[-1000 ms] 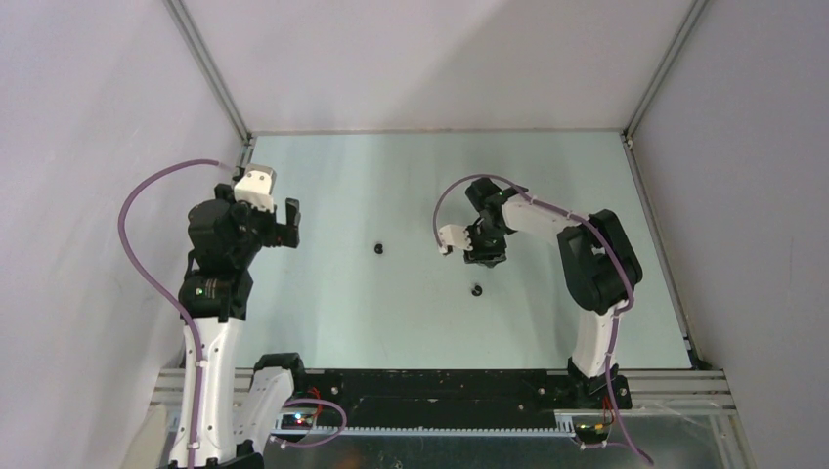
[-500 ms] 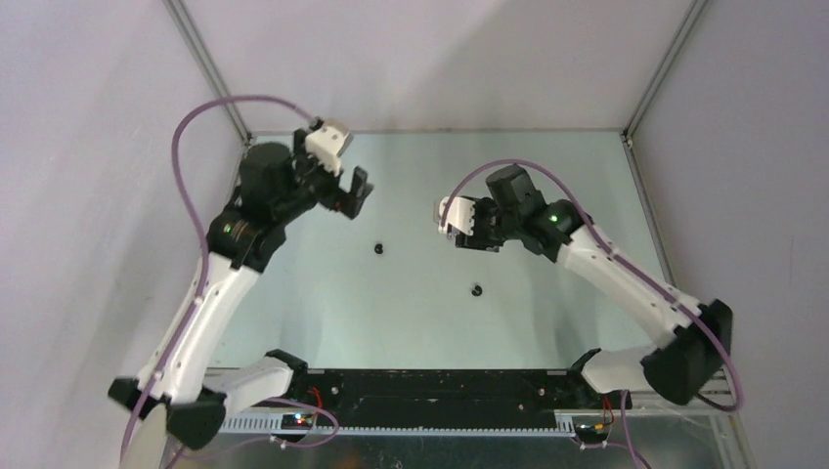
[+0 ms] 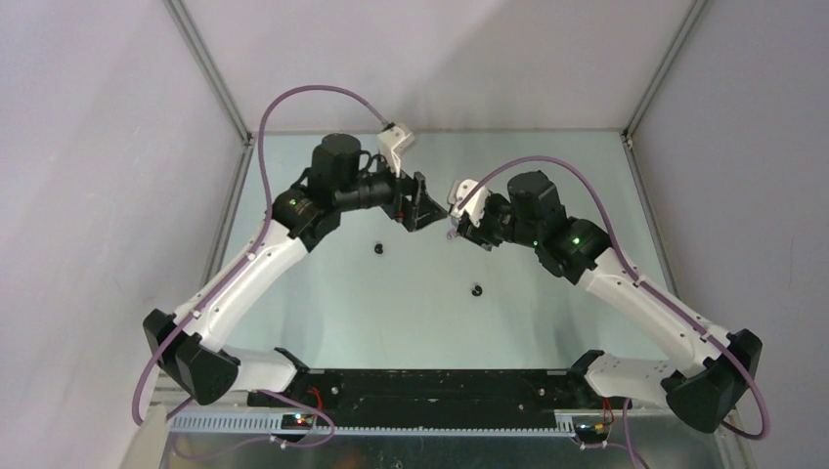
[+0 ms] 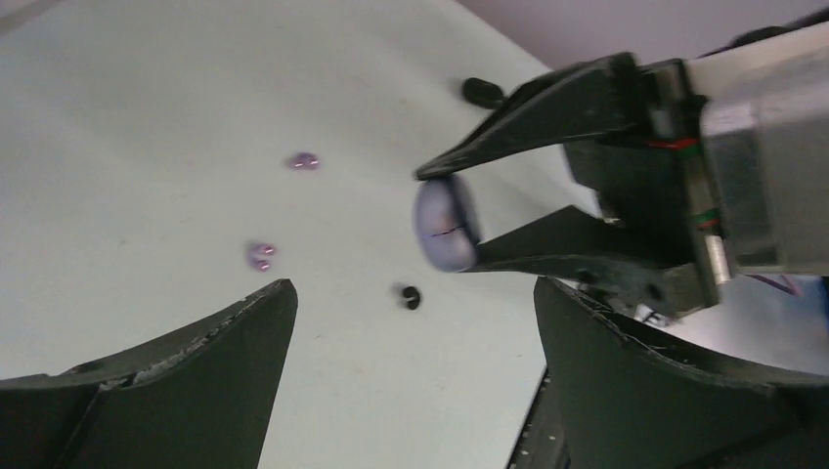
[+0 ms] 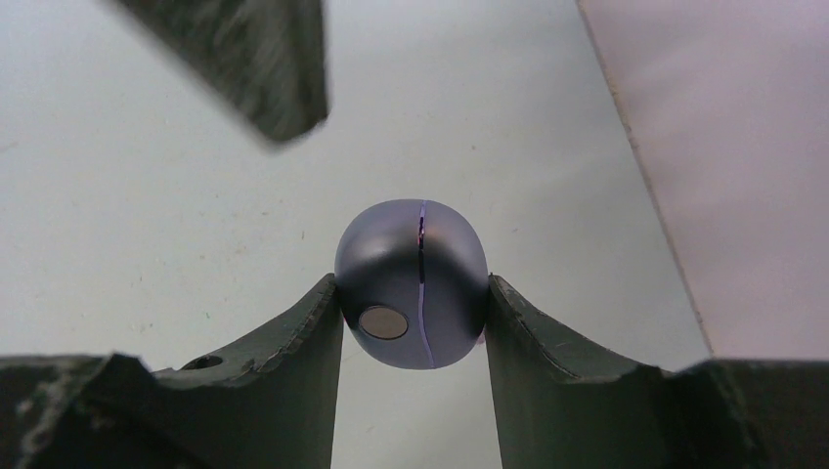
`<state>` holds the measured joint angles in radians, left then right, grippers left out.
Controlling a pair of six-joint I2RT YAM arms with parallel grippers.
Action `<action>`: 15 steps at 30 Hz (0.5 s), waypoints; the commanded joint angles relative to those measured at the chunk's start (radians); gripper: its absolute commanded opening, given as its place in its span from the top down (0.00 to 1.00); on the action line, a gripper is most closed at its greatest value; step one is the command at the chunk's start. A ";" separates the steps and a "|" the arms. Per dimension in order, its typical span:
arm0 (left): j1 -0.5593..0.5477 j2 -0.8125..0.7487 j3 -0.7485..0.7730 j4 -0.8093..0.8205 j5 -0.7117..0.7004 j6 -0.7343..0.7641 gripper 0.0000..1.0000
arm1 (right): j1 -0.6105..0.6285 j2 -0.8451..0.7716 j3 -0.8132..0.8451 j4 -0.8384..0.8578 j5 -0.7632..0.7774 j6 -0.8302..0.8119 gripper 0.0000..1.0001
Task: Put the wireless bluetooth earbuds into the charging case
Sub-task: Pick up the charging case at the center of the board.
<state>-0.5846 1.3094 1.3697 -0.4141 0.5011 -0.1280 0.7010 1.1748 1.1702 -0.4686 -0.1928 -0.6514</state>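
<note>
My right gripper (image 5: pixel 411 298) is shut on the charging case (image 5: pixel 411 278), a closed, rounded purple-grey shell with a seam, held up off the table. In the left wrist view the case (image 4: pixel 445 223) sits between the right gripper's fingertips, just ahead of my open left gripper (image 4: pixel 413 289). From above, the left gripper (image 3: pixel 415 203) and right gripper (image 3: pixel 458 221) face each other closely. Two purple earbuds (image 4: pixel 304 161) (image 4: pixel 260 256) lie on the table. Two black earbuds (image 3: pixel 378 248) (image 3: pixel 477 289) lie apart below the grippers.
The pale green table (image 3: pixel 323 313) is walled by grey panels on three sides. A black rail (image 3: pixel 430 386) with the arm bases runs along the near edge. The left gripper's finger (image 5: pixel 254 59) shows at the top of the right wrist view.
Both arms have reached out. The left gripper swept from the far left to the middle. The right gripper rose off the table and turned toward it with the case.
</note>
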 commanded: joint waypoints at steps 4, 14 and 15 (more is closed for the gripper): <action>-0.069 0.022 0.010 0.062 0.043 -0.058 0.01 | 0.021 -0.071 -0.034 0.131 0.024 0.062 0.91; -0.123 0.140 0.070 0.013 0.027 -0.039 0.05 | 0.044 -0.106 -0.047 0.132 0.010 0.060 0.91; -0.126 0.148 0.073 0.011 0.027 -0.037 0.06 | 0.047 -0.107 -0.046 0.132 0.010 0.060 0.91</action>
<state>-0.6827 1.4406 1.3865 -0.3870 0.5259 -0.1612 0.7269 1.0878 1.1122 -0.4042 -0.1688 -0.6025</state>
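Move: Down to the left hand's right is the charging case, about 7 cm to the right, 3 cm back and 6 cm lower, already held at the right hand's fingertips, about 1 cm ahead, left and below its hand point. On the board some 33 cm below the left hand, the nearer black earbud lies about 5 cm back and 12 cm right, and the nearer purple earbud about 10 cm ahead and 5 cm right. Closing in on the held charging case, the left hand goes about 5 cm to the right, first nearly level and drawing slightly back, then sinking some 4 cm, its wide-open fingers coming around the case; touch can't be made out. The right hand keeps its grip and lifts the case a centimetre or two while easing back, tilting slightly. ##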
